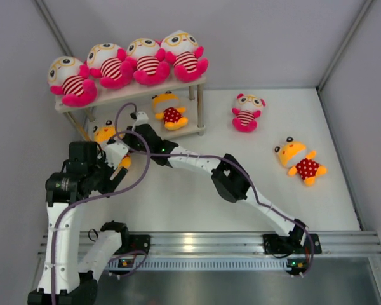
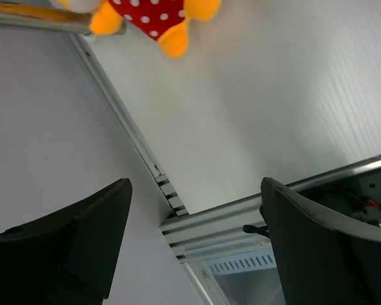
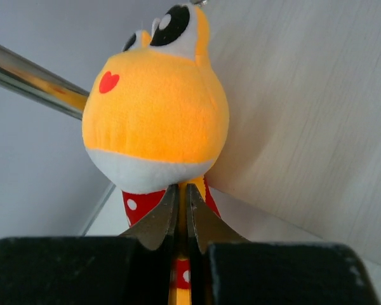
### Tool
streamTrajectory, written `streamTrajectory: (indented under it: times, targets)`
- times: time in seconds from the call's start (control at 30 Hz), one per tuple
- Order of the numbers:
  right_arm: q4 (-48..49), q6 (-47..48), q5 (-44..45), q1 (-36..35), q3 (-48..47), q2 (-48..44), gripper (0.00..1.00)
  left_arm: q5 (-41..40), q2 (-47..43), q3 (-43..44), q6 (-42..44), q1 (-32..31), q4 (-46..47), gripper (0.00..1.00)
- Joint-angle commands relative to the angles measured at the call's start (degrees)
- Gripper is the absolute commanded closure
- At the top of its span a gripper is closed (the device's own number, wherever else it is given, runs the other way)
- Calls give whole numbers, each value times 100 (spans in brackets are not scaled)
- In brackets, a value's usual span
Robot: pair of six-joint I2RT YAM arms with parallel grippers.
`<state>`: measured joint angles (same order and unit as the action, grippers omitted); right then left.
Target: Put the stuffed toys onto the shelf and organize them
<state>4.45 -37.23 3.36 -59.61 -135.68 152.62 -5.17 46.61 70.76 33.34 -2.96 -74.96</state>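
Note:
Several striped stuffed toys (image 1: pixel 146 60) with pink limbs sit in a row on the top board of the shelf (image 1: pixel 178 83). An orange stuffed toy (image 1: pixel 170 111) in red polka dots sits on the lower board. My right gripper (image 1: pixel 119 143) (image 3: pixel 183 187) is shut on a second orange toy (image 1: pixel 105 132) (image 3: pixel 155 101) just below its head, at the shelf's left end beside a silver leg (image 3: pixel 32 86). My left gripper (image 1: pixel 114 170) (image 2: pixel 197 190) hangs open close by, holding nothing; a polka-dot toy (image 2: pixel 153 16) shows at the top of its view.
A striped pink toy (image 1: pixel 246 111) lies on the table right of the shelf. An orange polka-dot toy (image 1: pixel 300 160) lies further right. The right arm (image 1: pixel 228 178) stretches diagonally across the table. Grey walls close in both sides, and an aluminium rail (image 1: pixel 209 241) runs along the near edge.

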Motion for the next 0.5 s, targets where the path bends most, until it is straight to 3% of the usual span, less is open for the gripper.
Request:
streamTrajectory:
  times: [0.0,0.2,0.47]
  targets:
    - [398,-879,25,20,365,-750,100,429,-47,-369,734,-20,113,12]
    - [653,-2110,-124,222,876,-1190,100,798,-99,-993,1823,-20,859,12]
    - [654,-2613,-300,354,823,-1190,100,60,-47,-2759,3344,-20,3081,9]
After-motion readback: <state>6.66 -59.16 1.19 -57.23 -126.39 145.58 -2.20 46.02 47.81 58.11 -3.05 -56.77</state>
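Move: The orange toy, already pinched by the right hand, has its middle some 18 cm ahead of the open left hand, 6 cm to its left and 12 cm lower. From the right hand, the toy's middle is 4 cm left and 2 cm back; the free place on the lower shelf lies roughly 5 cm ahead, 4 cm left and 6 cm below. The front post is level, 10 cm left; the other orange toy sits 7 cm ahead and 17 cm right. The left hand, fingers staying wide open, drops about 9 cm in front of the shelf and, once well down, swings forward some 4 cm towards the toy's feet, turning clockwise about 20 degrees. Meanwhile the right hand keeps its pinch near the toy's neck, eases slightly back and to the right, then lifts about 3 cm while its wrist rolls some 20 degrees, forward side down and fingertips tipping up. ##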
